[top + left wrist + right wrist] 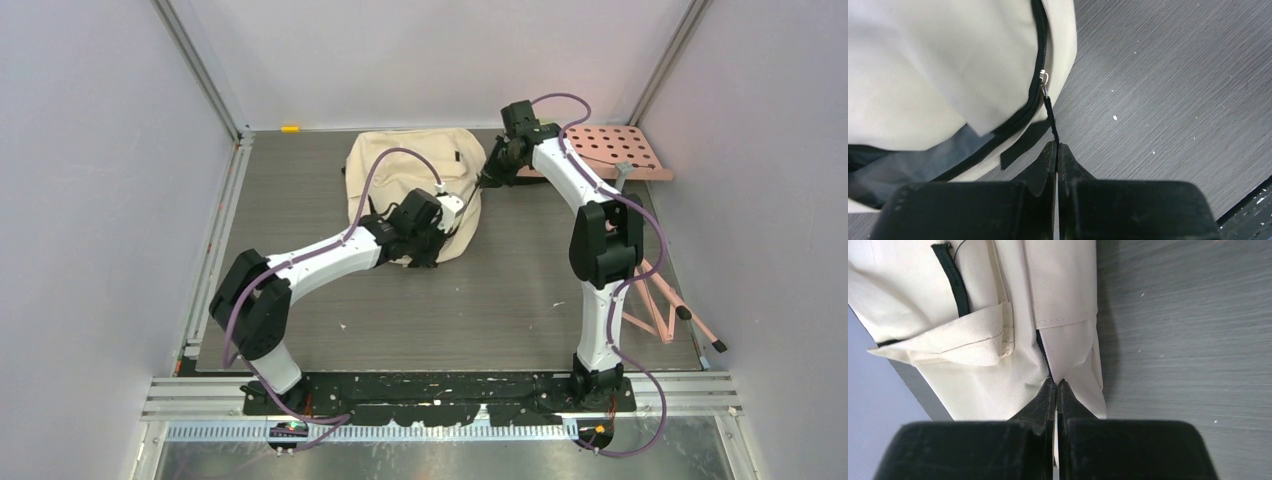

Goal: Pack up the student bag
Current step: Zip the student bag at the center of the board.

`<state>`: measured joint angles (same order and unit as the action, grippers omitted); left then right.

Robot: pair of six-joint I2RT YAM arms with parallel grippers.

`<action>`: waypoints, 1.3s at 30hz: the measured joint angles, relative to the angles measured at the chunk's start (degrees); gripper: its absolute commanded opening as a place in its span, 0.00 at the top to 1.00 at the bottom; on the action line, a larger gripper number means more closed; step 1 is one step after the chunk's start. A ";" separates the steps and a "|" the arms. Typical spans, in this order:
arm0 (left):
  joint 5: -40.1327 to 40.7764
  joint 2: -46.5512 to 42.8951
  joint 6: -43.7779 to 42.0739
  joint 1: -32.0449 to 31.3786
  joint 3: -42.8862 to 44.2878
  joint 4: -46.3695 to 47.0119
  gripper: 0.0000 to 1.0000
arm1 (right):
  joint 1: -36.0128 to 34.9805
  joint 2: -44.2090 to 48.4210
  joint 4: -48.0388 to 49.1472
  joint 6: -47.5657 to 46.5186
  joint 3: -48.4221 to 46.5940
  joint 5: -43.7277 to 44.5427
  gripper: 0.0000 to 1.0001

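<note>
The student bag [400,170], cream fabric with black zippers, lies at the back middle of the table. My left gripper [1057,145] is shut on the black zipper pull cord [1050,117], which runs taut up to the metal slider [1043,77] on the bag's [948,60] black zipper. Beside it the zipper gapes, showing grey lining. In the top view my left gripper [455,208] sits at the bag's right side. My right gripper [1056,382] is shut on a fold of the bag's [993,295] cream fabric where a dark seam ends, at the bag's far right corner [487,180].
A pink perforated board [625,150] stands at the back right corner, behind the right arm. Thin pink rods with black tips [680,312] lie off the table's right edge. Grey walls and metal rails close in the table on three sides.
</note>
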<state>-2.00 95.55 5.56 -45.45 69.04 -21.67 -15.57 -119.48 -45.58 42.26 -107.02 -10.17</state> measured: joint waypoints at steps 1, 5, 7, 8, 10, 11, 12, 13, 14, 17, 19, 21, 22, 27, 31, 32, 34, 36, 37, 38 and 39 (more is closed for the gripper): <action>-0.24 -0.28 0.26 0.02 -0.20 -0.31 1.00 | 0.37 0.00 0.55 0.00 0.00 0.26 1.00; -0.79 -0.90 1.20 0.57 -0.96 -0.48 1.00 | 0.94 -0.02 1.46 0.00 0.00 0.92 0.99; -0.96 -0.90 1.66 1.27 -1.40 -0.37 1.00 | 0.90 -0.02 1.46 -0.02 0.00 0.94 0.99; -1.07 -0.94 1.77 1.57 -1.68 -0.37 1.00 | 0.90 -0.02 1.49 -0.04 0.00 0.96 0.99; -1.11 -1.07 1.95 2.49 -2.56 0.04 1.00 | 0.90 -0.02 1.49 -0.09 0.00 1.07 1.00; -1.16 -1.14 1.99 2.97 -3.04 0.07 1.00 | 0.90 -0.02 1.51 -0.15 0.00 1.16 1.00; -1.18 -1.22 2.01 3.50 -3.56 0.04 1.00 | 0.92 -0.02 1.51 -0.26 -0.02 1.20 1.00; -1.22 -1.33 2.01 4.00 -4.11 0.02 1.00 | 0.94 -0.02 1.46 -0.31 -0.09 1.25 1.00; -1.29 -1.46 2.01 4.39 -4.57 0.00 1.00 | 0.98 -0.02 1.42 -0.35 -0.15 1.25 1.00; -1.31 -2.29 1.99 5.57 -5.90 0.04 1.00 | 1.11 -0.31 0.98 -0.55 -0.85 1.22 0.99; -1.40 -3.19 1.99 6.25 -6.58 0.26 1.00 | 1.18 -0.85 0.33 -0.76 -1.86 1.20 1.00; -1.53 -3.98 1.99 6.67 -6.86 0.50 1.00 | 1.25 -1.38 -0.02 -1.18 -2.71 1.18 0.99; -1.55 -4.39 1.97 6.95 -7.04 0.72 1.00 | 1.33 -1.68 -0.15 -1.31 -3.13 1.18 0.99; -1.55 -6.60 1.90 9.16 -7.65 1.60 1.00 | 1.73 -2.40 -0.35 -1.62 -4.33 1.20 0.99; -4.15 -7.48 2.12 9.92 -7.19 1.29 1.00 | 2.16 -2.43 -0.31 -1.66 -4.46 0.83 0.83; -5.09 -7.45 2.49 9.94 -6.99 1.27 1.00 | 2.34 -2.43 -0.26 -1.75 -4.52 0.59 0.77; -7.58 -7.15 3.54 9.86 -5.97 0.92 1.00 | 2.69 -2.40 -0.09 -1.95 -4.55 0.24 0.59; -9.49 -6.08 4.55 9.40 -4.00 0.22 1.00 | 3.52 -2.16 1.53 -2.43 -4.55 0.37 0.46; -10.27 -5.18 4.74 9.14 -2.71 0.04 1.00 | 4.04 -1.88 2.43 -2.49 -4.17 0.46 0.39; -10.97 -4.22 4.98 8.96 -1.51 0.02 1.00 | 4.61 -0.79 4.00 -2.78 -2.47 0.63 0.37; -11.56 -3.34 5.18 8.76 -0.46 0.02 1.00 | 4.94 0.35 4.61 -2.62 -0.81 0.72 0.33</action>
<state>-13.56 92.20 10.74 -36.69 68.58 -21.65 -10.63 -119.13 -40.97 39.64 -107.83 -9.45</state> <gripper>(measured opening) 0.010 0.577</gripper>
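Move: The zipper slider hangs on the pull cord already pinched in the left fingers, about 3 cm ahead, 1 cm to the right and 3 cm below them; the zip's open mouth lies some 8 cm left, 1 cm back and 6 cm down. The black strap end is about 4 cm left, 2 cm back and 7 cm lower. The right fingers are shut on the student bag's right edge; from them the slider lies about 9 cm back, 5 cm left and 5 cm below. The zipper slider is drawn by its cord along the zip: the left hand, still pinching the cord, goes about 6 cm left towards the open mouth, dipping 2 cm and turning some 10 degrees counter-clockwise, then rises nearly 5 cm and comes back right about 4 cm, tilting. The right hand keeps its pinch on the bag edge while easing forward and right, then opens, lets go and backs off right, up and slightly forward. ##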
